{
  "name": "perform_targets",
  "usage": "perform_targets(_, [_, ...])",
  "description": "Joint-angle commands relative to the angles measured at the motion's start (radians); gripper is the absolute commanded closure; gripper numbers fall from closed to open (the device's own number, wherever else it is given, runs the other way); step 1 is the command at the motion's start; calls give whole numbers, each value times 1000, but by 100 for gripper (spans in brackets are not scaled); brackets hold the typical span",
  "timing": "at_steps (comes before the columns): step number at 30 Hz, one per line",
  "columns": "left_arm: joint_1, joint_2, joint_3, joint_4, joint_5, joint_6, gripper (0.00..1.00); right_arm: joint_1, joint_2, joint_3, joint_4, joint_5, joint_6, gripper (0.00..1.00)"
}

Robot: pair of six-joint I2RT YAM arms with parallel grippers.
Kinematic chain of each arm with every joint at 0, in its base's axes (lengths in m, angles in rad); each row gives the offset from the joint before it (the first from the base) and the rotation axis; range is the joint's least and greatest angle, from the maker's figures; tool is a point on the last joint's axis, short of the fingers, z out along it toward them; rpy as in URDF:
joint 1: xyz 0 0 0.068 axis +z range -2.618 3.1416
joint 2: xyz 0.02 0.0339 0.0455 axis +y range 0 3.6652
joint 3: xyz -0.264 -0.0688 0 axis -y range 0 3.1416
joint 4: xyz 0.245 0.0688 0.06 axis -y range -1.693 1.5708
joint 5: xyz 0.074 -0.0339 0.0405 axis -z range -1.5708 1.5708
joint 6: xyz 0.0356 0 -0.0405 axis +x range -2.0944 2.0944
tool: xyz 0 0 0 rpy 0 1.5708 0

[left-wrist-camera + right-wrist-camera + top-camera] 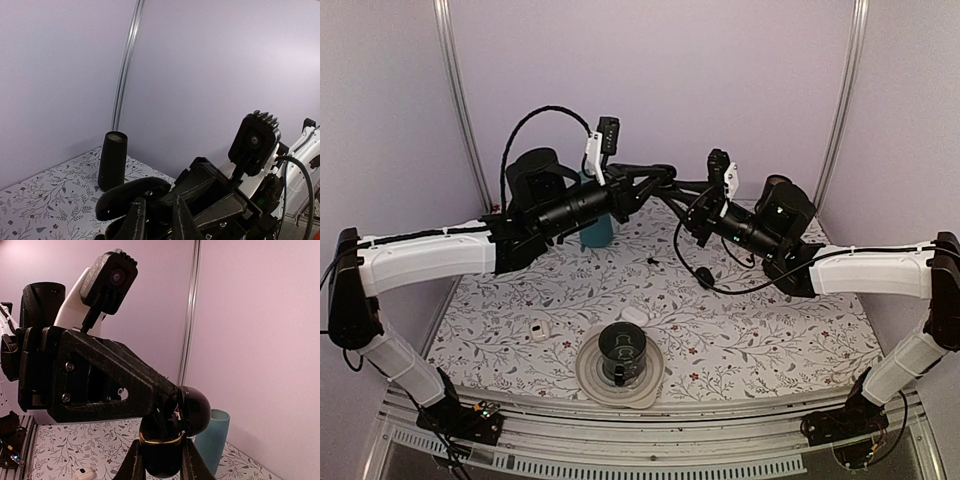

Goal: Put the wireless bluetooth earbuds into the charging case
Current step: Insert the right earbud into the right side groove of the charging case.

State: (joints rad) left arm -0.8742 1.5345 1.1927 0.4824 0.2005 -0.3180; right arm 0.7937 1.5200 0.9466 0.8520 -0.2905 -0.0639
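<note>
My right gripper (161, 467) is shut on the charging case (160, 450), a glossy black pod with a gold rim, held in the air over the back of the table. Its lid (196, 410) stands open to the right. My left gripper (169, 396) comes in from the left with its tips together, down in the case's open mouth. Whether an earbud sits between the tips is hidden. In the left wrist view the lid (132, 196) lies across the left gripper (158, 199). From above, both grippers meet at the case (672, 186). A tiny black piece (653, 260) lies on the table.
A teal cup (597, 228) stands behind the left arm. A dark cup on a round plate (592, 378) is at the front middle, with a white case (633, 315) and a small white piece (539, 331) nearby. A black cylinder (112, 160) stands at the back wall.
</note>
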Motion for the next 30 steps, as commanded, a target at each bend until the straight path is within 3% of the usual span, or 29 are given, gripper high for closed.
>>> perform_targets(1, [-24, 46, 22, -148, 12, 22, 86, 7, -8, 25, 114, 19, -20, 97])
perform_targets(21, [-29, 20, 66, -231, -61, 14, 58, 7, 6, 10, 83, -30, 135, 97])
perform_targets(30, [-28, -21, 56, -213, -78, 0, 55, 8, -2, -6, 91, -42, 166, 97])
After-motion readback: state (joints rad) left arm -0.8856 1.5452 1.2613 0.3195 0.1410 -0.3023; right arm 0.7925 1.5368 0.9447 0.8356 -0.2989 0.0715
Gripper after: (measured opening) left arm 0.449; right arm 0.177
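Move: The open charging case, held upright in the right fingertips with its lid on the forward side, has its middle about 3 cm below the left hand point, 1 cm ahead and 1 cm to its right; it lies about 1 cm left of and 1 cm above the right hand point. From the left hand, the teal cup stands some 13 cm ahead, 14 cm left and 26 cm lower, and a small dark piece on the table about 6 cm ahead, 4 cm left, 35 cm down. The left fingertips let go of the earbud at the case's mouth, opening from nearly shut to almost half wide while the hand first eases about 1 cm forward and right, then sinks some 1 cm and stays close over the case. The right hand keeps its grip on the case, sinking about 1 cm with it and rolling it some 10 degrees. ##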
